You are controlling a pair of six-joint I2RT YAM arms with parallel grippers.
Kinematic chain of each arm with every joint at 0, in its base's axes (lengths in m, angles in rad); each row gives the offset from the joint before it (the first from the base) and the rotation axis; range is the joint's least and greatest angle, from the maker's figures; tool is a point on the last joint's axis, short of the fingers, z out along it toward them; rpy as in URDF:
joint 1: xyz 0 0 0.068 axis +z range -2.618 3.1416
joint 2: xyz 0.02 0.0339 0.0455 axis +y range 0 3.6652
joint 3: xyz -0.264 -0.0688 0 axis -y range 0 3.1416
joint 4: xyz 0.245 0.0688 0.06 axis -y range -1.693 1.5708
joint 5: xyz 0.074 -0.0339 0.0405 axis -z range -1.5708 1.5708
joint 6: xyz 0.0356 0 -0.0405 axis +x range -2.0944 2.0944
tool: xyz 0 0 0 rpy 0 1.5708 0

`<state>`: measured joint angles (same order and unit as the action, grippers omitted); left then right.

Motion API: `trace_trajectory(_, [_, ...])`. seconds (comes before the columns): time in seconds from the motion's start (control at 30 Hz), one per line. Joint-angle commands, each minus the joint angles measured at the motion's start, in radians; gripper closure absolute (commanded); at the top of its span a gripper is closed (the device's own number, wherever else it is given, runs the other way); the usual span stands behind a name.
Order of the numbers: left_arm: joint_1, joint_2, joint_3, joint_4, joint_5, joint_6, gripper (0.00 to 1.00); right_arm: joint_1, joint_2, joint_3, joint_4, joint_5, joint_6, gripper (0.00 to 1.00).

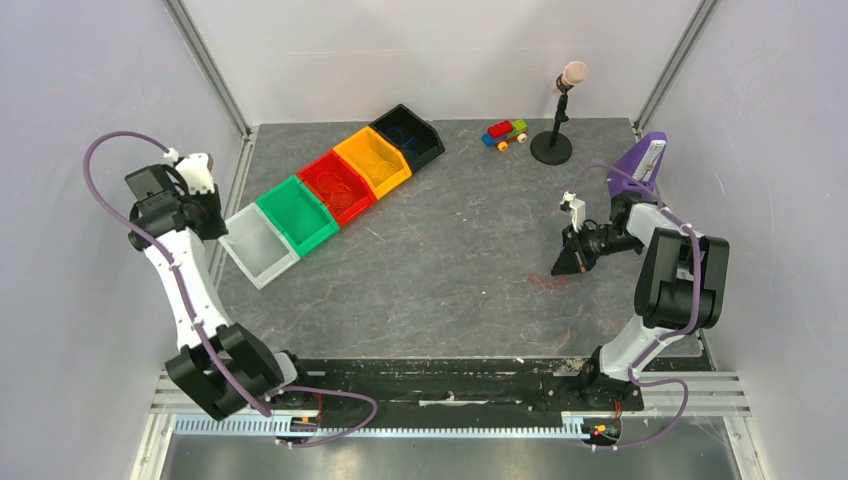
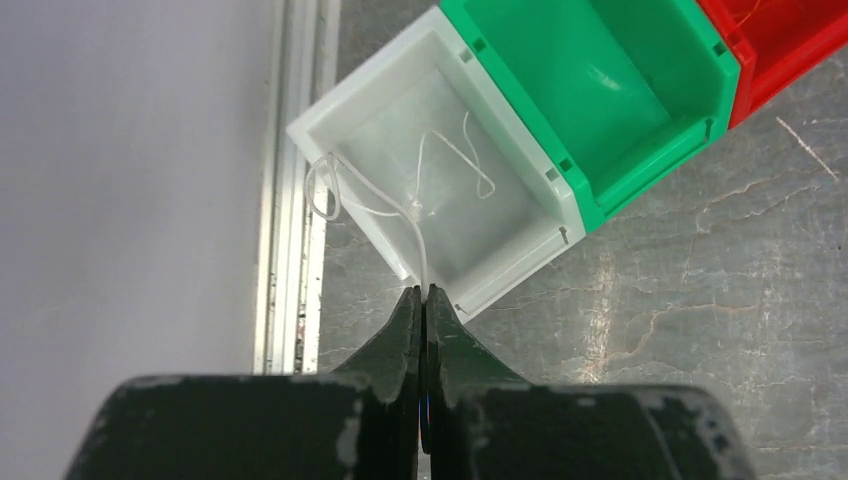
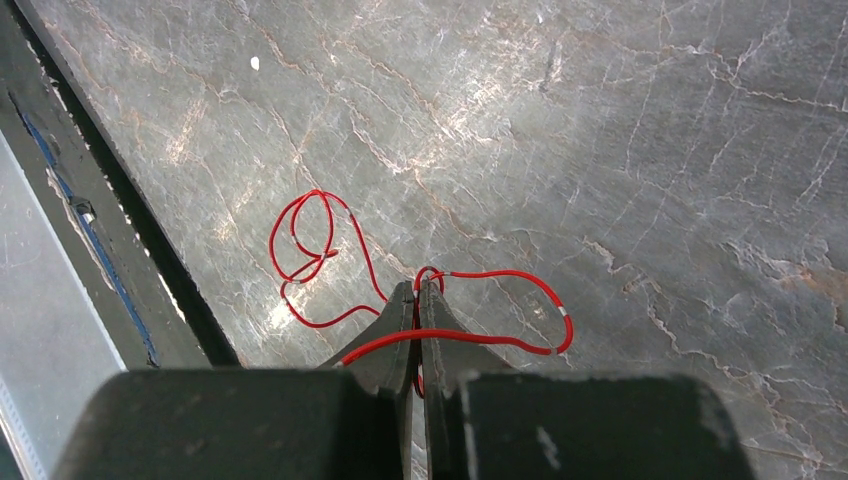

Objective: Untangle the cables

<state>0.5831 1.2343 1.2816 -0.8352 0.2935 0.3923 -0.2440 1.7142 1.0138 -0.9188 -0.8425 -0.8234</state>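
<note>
A thin white cable [image 2: 424, 250] rises out of the white bin [image 2: 520, 262] to my left gripper [image 2: 424, 290], which is shut on its end. Part of this cable loops over the bin's left rim and the rest lies curled on the bin floor. My left gripper [image 1: 212, 222] hangs above the left end of the bin row. A red cable [image 3: 310, 250] lies in loose loops on the table. My right gripper [image 3: 418, 288] is shut on it, and one strand runs across the fingers. From above, the right gripper [image 1: 572, 262] points down at a faint red cable [image 1: 548, 283].
A diagonal row holds white [image 1: 258, 243], green [image 1: 298, 212], red [image 1: 338, 185], orange [image 1: 373, 160] and black [image 1: 408, 135] bins. A toy car [image 1: 505, 133] and a microphone stand [image 1: 555, 140] stand at the back. A purple object [image 1: 640, 165] sits far right. A rail [image 2: 290, 250] borders the mat.
</note>
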Motion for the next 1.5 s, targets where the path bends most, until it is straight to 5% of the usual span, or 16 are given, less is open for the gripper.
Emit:
trace_trajectory(0.0, [0.002, 0.072, -0.018, 0.042, 0.04, 0.001, 0.98, 0.005, -0.004, 0.01, -0.009, -0.038, -0.017, 0.99])
trace_trajectory(0.3, [-0.117, 0.172, -0.109, 0.191, -0.041, -0.072, 0.98, 0.007, 0.004, 0.013, -0.008, -0.035, -0.011, 0.99])
trace_trajectory(0.87, [-0.118, 0.491, -0.131, 0.304, -0.062, -0.076, 0.97, 0.01, -0.004, 0.004, -0.008, -0.033, -0.008, 0.99])
trace_trajectory(1.1, [-0.118, 0.401, -0.08, 0.248, -0.048, -0.094, 0.46, 0.011, -0.004, 0.008, -0.009, -0.036, -0.005, 0.99])
trace_trajectory(1.37, [-0.118, 0.246, -0.029, 0.158, -0.091, -0.006, 0.27, 0.033, -0.027, 0.001, -0.007, -0.049, 0.002, 0.99])
trace_trajectory(1.47, [-0.119, 0.171, 0.026, 0.113, 0.051, 0.025, 0.26, 0.071, -0.044, 0.006, 0.005, -0.084, 0.033, 0.99])
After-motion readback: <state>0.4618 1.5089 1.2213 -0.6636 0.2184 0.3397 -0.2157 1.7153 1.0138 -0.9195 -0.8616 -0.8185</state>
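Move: Ahead of the left hand by about 6 cm, 2 cm to its right and some 20 cm below lies the middle of the white bin, the place for the white cable it still pinches. Next to it, the green bin sits about 12 cm ahead of and 10 cm right of that hand, and the red bin some 18 cm ahead and 18 cm right, both equally low. From the right hand, the white bin is roughly 60 cm left, 5 cm farther out and slightly below. Lowering the white cable into the white bin, the left hand sinks about 18 cm while easing some 5 cm forward, its fingers tipping nearly 20 degrees farther down. At the bottom the fingers open wide and let go of the cable; then, still open, the hand climbs straight back up some 9 cm, away from the bin. ##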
